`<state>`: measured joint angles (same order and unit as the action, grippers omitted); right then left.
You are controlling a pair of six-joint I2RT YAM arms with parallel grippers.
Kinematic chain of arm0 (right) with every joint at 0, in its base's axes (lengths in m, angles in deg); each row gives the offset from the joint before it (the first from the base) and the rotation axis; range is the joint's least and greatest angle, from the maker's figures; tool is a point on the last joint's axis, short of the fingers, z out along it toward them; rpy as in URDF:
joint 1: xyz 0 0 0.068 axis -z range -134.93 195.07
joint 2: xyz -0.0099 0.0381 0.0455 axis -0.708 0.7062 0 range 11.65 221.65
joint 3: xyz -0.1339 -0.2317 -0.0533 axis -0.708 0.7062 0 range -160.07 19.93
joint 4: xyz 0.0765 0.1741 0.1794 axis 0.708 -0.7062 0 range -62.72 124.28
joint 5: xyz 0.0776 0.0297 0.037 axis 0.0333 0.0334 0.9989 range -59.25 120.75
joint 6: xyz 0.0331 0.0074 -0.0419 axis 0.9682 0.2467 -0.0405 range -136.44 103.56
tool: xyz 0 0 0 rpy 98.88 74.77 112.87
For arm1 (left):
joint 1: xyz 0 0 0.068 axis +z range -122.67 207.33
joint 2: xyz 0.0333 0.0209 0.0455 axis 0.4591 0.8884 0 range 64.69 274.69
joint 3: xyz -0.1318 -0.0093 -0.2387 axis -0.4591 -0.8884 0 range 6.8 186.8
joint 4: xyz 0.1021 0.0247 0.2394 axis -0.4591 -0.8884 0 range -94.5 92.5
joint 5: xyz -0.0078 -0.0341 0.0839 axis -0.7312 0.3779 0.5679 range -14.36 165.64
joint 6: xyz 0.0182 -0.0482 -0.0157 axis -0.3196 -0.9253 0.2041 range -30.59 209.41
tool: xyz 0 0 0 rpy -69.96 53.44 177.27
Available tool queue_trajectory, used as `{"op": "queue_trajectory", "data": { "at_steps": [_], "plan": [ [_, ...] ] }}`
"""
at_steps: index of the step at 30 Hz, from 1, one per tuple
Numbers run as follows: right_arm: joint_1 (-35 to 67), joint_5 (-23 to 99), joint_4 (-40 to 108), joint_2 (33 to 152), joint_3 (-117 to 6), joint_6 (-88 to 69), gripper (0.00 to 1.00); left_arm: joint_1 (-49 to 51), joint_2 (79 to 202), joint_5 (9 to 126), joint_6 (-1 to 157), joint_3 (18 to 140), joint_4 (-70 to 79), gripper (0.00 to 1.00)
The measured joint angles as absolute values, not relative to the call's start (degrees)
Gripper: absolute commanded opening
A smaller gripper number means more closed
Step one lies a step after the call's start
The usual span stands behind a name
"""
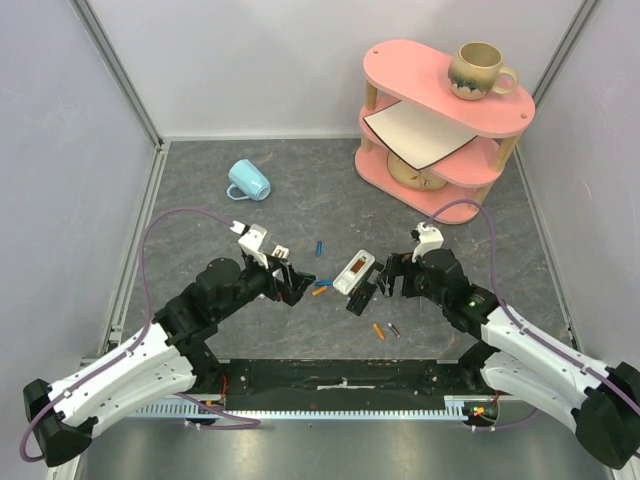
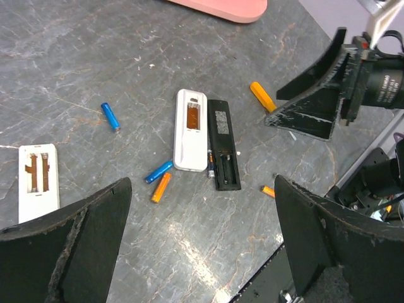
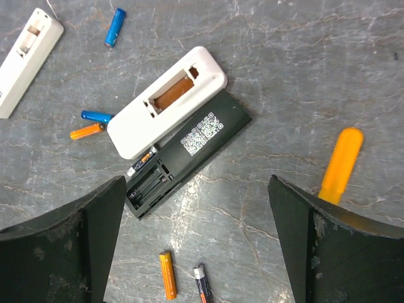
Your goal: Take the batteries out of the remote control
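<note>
A white remote control (image 3: 167,101) and a black remote control (image 3: 189,151) lie side by side, backs up, with their battery bays open and bare. A second white remote (image 2: 38,183) lies further left. Loose batteries are on the table: a blue one (image 3: 115,27), a blue (image 2: 158,171) and orange (image 2: 161,187) pair, a dark one (image 3: 142,161) wedged between the remotes, and an orange (image 3: 167,274) and dark (image 3: 203,284) pair nearer me. My left gripper (image 1: 290,285) hovers open left of the remotes. My right gripper (image 1: 375,290) hovers open on their right. Neither holds anything.
An orange screwdriver handle (image 3: 341,164) lies right of the black remote. A pink tiered shelf (image 1: 445,110) with a mug (image 1: 478,70) on top stands at the back right. A light blue mug (image 1: 248,180) lies on its side at the back left. Walls enclose three sides.
</note>
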<state>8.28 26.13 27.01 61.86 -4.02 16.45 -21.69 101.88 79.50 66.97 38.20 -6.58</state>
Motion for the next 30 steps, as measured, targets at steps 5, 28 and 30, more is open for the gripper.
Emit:
{"op": "queue_trajectory", "data": {
  "at_steps": [5, 28, 30],
  "plan": [
    [8.3, 24.0, 25.4, 54.9, -4.0, 15.9, 0.98, -21.7, 99.3, 82.3, 66.9, 37.6, -6.6, 0.99],
    [8.3, 15.3, 19.6, 35.8, -4.0, 13.3, 0.98, -21.7, 88.3, 90.6, 66.9, 34.1, -8.0, 0.99],
    [8.3, 14.6, 19.4, 37.0, -4.3, 12.7, 0.98, -21.7, 88.6, 91.2, 67.0, 34.1, -8.1, 0.99]
  ]
}}
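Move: The black remote, its bay empty, lies about 5 cm left of the right hand, 1 cm back and 7 cm below; the white remote touching it is some 8 cm left and 3 cm ahead. The screwdriver lies about 9 cm to the right, level ahead; a loose orange battery is 11 cm back and 1 cm left. From the left hand, the black remote is about 14 cm right, 3 cm ahead and 18 cm below. Upward and to its right, the empty right hand backs off from the black remote, rising some 10 cm and shifting about 5 cm towards the screwdriver's side, its fingers tipping up about 20 degrees, before sinking a couple of centimetres. The left hand, empty too, drifts about 5 cm left, away from the remotes, rises 3 cm then eases down 1, and turns slightly counter-clockwise; both grippers stay wide open. ##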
